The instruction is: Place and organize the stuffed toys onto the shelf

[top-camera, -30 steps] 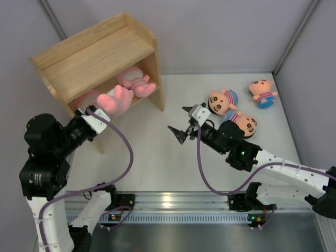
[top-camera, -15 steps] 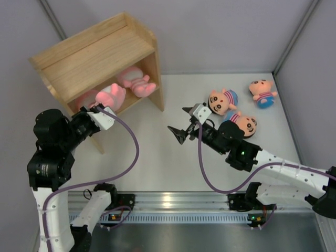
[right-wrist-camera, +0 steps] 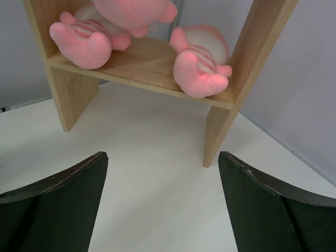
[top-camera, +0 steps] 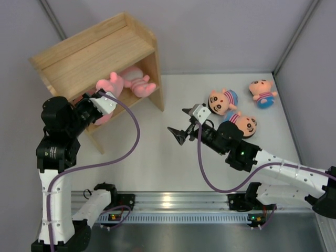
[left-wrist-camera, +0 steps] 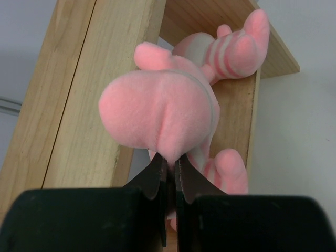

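The light wood shelf [top-camera: 94,52] stands at the back left. My left gripper [top-camera: 105,98] [left-wrist-camera: 170,164] is shut on a pink stuffed toy [top-camera: 108,84] [left-wrist-camera: 157,110], pinching its plush at the front of the lower tier. A second pink striped toy [top-camera: 137,83] [right-wrist-camera: 202,60] lies at the right end of that tier. A third [right-wrist-camera: 84,39] lies at the left end, partly hidden by my left arm from above. Three peach-headed dolls [top-camera: 222,101] [top-camera: 242,124] [top-camera: 262,92] lie on the table at right. My right gripper [top-camera: 178,119] [right-wrist-camera: 163,173] hovers open and holds nothing, facing the shelf.
The shelf's right side panel [top-camera: 157,79] and left leg [top-camera: 95,140] reach the white table [top-camera: 157,152]. Grey walls close in the back and right. My right arm lies over the table just in front of the dolls.
My left arm has moved a little back toward the shelf with the pink toy, keeping it at the lower tier's opening. The right arm has stayed still.
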Available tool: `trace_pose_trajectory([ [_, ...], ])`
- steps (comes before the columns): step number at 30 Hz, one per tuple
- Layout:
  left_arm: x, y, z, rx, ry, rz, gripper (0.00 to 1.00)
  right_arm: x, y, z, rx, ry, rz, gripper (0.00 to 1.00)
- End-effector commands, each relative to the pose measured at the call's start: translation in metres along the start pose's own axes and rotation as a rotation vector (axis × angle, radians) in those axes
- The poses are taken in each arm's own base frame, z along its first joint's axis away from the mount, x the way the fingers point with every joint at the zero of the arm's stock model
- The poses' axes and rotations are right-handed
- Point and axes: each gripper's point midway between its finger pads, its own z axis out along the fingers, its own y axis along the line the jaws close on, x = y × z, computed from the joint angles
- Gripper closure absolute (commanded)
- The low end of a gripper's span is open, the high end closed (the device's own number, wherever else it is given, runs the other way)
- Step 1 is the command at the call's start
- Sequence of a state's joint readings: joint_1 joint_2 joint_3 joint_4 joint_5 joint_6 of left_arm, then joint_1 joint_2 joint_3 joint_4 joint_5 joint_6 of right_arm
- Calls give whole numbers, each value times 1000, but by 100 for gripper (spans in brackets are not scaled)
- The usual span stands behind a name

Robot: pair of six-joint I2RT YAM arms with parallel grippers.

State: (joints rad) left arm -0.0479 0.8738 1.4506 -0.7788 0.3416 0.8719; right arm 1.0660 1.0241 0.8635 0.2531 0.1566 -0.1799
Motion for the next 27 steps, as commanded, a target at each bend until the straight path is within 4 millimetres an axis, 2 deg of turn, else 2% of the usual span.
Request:
trace_pose_trajectory([
  [1, 5, 26, 10, -108, 25, 33, 100, -1, 5, 1, -13, -8, 21, 14],
  [8, 14, 25, 10, -128, 43, 115, 100, 2, 8, 2, -18, -5, 37, 14],
  [13, 34, 8, 20, -82, 77, 135, 100, 0, 9, 4, -24, -14, 44, 14],
  [21, 53, 18, 38, -138, 127, 198, 100, 4, 12, 10, -31, 10, 56, 13],
  [26, 69, 9, 51, -103, 162, 256, 100, 7, 16, 16, -45, 12, 66, 13],
  [27, 73, 7, 54, -94, 170, 254, 97, 8, 18, 17, -49, 16, 67, 13],
])
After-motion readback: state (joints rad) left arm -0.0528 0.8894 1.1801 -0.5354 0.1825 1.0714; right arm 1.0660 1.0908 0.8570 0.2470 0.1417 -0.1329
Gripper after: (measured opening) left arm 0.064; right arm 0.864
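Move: The left hand already grips a pink toy and takes it to the gap on the shelf's lower board, about 14 cm ahead, 2 cm right and 14 cm below. Of the toys already there, the right one lies some 17 cm ahead and 10 cm right, the left one 10 cm ahead and 6 cm left, both about 15 cm below. From the right hand the gap is roughly 17 cm ahead, 25 cm left and 6 cm below. Left hand lowers its toy about 6 cm, forward 5 and slightly left, towards the gap; right sinks 3. ##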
